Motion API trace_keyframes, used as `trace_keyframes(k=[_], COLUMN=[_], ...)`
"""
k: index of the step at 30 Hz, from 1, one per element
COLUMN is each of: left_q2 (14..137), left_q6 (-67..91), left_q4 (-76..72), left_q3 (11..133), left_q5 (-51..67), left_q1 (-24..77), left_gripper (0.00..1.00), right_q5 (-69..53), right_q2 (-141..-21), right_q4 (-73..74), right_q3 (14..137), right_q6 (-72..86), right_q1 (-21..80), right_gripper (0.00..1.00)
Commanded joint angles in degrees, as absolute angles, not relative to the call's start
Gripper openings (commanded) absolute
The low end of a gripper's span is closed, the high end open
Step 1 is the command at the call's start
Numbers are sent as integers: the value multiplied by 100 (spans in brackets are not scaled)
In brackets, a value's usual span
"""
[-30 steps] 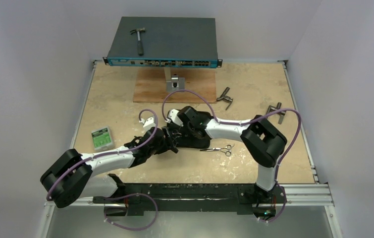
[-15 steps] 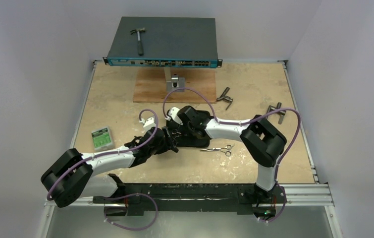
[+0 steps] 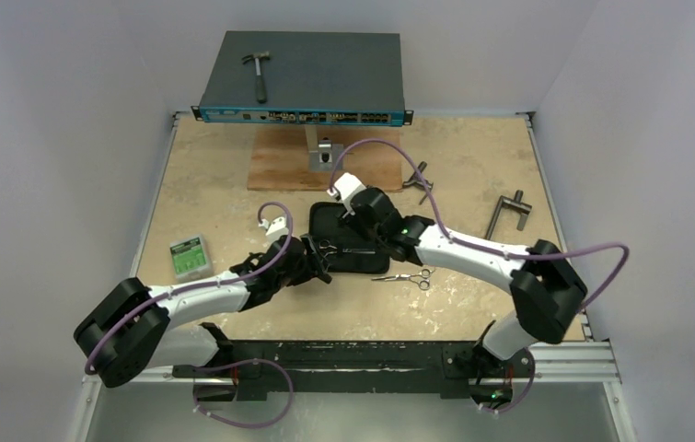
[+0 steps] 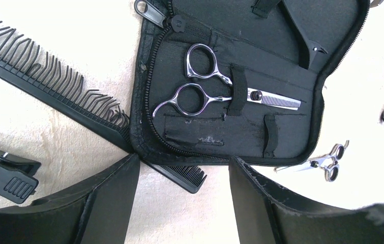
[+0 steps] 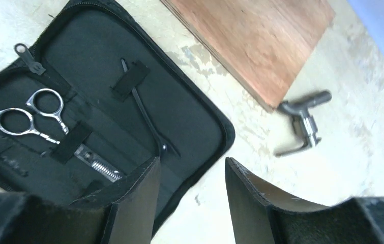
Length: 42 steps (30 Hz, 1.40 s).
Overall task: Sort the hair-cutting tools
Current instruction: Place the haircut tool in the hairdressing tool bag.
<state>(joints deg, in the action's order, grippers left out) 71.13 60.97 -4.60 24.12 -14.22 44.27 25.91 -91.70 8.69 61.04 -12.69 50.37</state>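
A black zip case (image 3: 362, 261) (image 4: 281, 30) (image 5: 189, 86) lies open at mid-table. One pair of silver scissors (image 4: 205, 91) (image 5: 32, 119) sits under a strap inside it, and a thin black hair clip (image 5: 146, 114) is tucked under another strap. The second scissors (image 3: 410, 276) (image 4: 322, 162) lie on the table right of the case. The black comb (image 4: 52, 86) lies slantwise, its end under the case's near-left corner. My left gripper (image 3: 318, 267) (image 4: 184, 203) stands open just before that corner, holding nothing. My right gripper (image 3: 371, 224) (image 5: 192, 162) hangs open and empty over the case's far right edge.
A black toothed clip (image 4: 6, 173) lies left of my left finger. Two grey T-handled tools (image 3: 420, 181) (image 3: 509, 214) lie at the right. A wooden board (image 3: 283, 161) and a switch box (image 3: 302, 78) with a hammer (image 3: 258, 74) stand at the back; a green box (image 3: 188, 257) is on the left.
The right gripper has opened and risen, staying over the same part of the case. The left arm has stayed put.
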Motion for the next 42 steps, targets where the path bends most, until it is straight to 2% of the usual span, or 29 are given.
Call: trace_keyframes(k=[1,6,12,16,22,32,42], left_q2=[6977,6990,6760,6749,6686,5848,7182], left_q6=[6133,6304,6136,5999,5942,6006,5879], left_q4=[-544,-676,-420,-299,-201,749,-465], left_q3=[2601,2588,2893,3044,3094,2905,3367], left_q5=[-1528,-1599,-1760,-1959,-1963,-2362,-2015], left_q1=[4396,4397,4397,4395,4388,4387,4359], left_gripper=[64,63,63,63,63,66,65], right_q5=[2652,2204,1674,1177,944,941,699], right_q2=[-8316,-8036,-8052,-8092,-8404,-8649,-9093], right_q4=[552,57,-855,-1437,-1760,-1988,-2201], right_q3=[5408,4621,4123,3768,3858,3789,3904], right_q6=[512,2190,3048,3490,3675,3868,4001], right_q1=[5050,4882,4617,4078,3872,3815,3725], right_gripper=[48,43,41,44,45,45,43])
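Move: The hair clip already strapped into the bag lies almost under the right hand, about 10 cm below, its middle roughly 2 cm ahead and 3 cm left. From that hand, the thinning scissors in the bag are some 3 cm back and 5 cm left. From the left hand, the strapped clip is about 10 cm ahead, 7 cm right; the comb's middle is 3 cm ahead, 5 cm left, and a black hair clip level, 11 cm left. Down towards the strapped clip, by about 7 cm net, goes the empty right hand, first drawing back then forward again while rolling some 50 degrees with its left side rising, turning clockwise and tipping its half-open fingers steeper over the bag's right part. Meanwhile the left hand rises about 5 cm from the bag's near-left corner and eases forward, fingers still open. ##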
